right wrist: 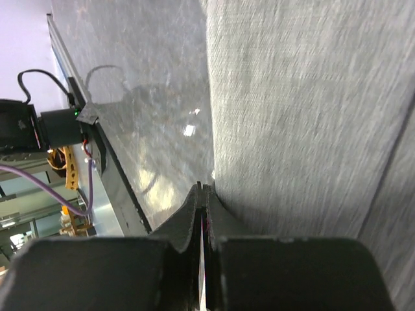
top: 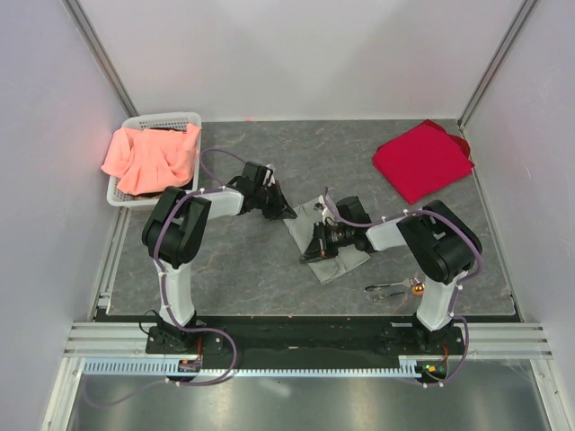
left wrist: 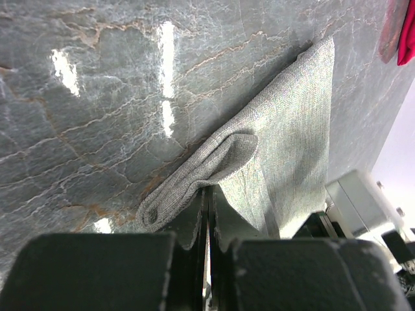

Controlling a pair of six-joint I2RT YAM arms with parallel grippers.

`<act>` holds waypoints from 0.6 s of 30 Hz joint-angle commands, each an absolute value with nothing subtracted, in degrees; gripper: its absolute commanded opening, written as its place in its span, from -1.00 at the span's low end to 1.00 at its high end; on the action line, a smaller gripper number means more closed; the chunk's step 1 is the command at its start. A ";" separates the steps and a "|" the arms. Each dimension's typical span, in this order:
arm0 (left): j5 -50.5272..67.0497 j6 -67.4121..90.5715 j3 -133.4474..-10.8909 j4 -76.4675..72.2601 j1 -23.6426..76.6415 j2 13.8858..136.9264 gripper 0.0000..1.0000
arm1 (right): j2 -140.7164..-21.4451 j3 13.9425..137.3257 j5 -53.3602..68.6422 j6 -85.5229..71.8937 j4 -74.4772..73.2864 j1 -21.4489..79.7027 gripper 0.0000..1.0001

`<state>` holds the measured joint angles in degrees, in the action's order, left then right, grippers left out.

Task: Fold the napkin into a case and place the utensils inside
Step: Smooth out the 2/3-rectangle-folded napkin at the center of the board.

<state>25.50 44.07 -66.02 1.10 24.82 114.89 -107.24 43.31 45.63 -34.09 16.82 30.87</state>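
The grey-green napkin [top: 334,241] lies partly folded in the middle of the table. My left gripper [top: 287,214] is at its far-left corner, shut on a raised roll of the napkin [left wrist: 214,165] that runs into the fingertips. My right gripper [top: 314,248] is shut, with its tips at the napkin's [right wrist: 305,116] near-left edge; I cannot tell whether any cloth is pinched there. The silvery utensils [top: 392,289], with a round orange-brown end, lie on the table near the right arm's base, apart from both grippers.
A bright red cloth [top: 422,160] lies at the back right. A white basket [top: 162,120] at the back left holds a salmon-orange cloth [top: 148,157]. Walls close in on both sides and the back.
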 commanded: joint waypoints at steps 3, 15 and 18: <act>20.39 43.15 -66.27 4.39 24.35 118.39 -0.95 | -102.13 36.84 47.20 -34.72 21.53 30.50 -1.00; 19.95 42.54 -67.24 5.36 24.17 118.92 -0.96 | -97.92 25.41 47.46 -37.44 28.30 30.59 -1.00; 19.78 42.36 -67.15 5.62 24.17 118.83 -0.96 | -96.07 23.91 46.41 -36.48 27.07 30.50 -1.00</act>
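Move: My right fingertips rest shut on the napkin's left-hand edge. The napkin's near corner lies about 7 cm back and 5 cm right of them, the napkin's middle some 5 cm ahead and 6 cm right, and the utensils roughly 9 cm back and 21 cm right. My left fingers are already on the far-left corner; from them the near corner is about 19 cm back and 8 cm right. I keep stroking down the napkin's left-hand edge with my shut right fingertips, sweeping them level about 6 cm back and to the right towards the near corner, the wrist barely turning. Meanwhile my left hand stays put, its nearly shut fingers still holding down the far-left corner as an anchor. ##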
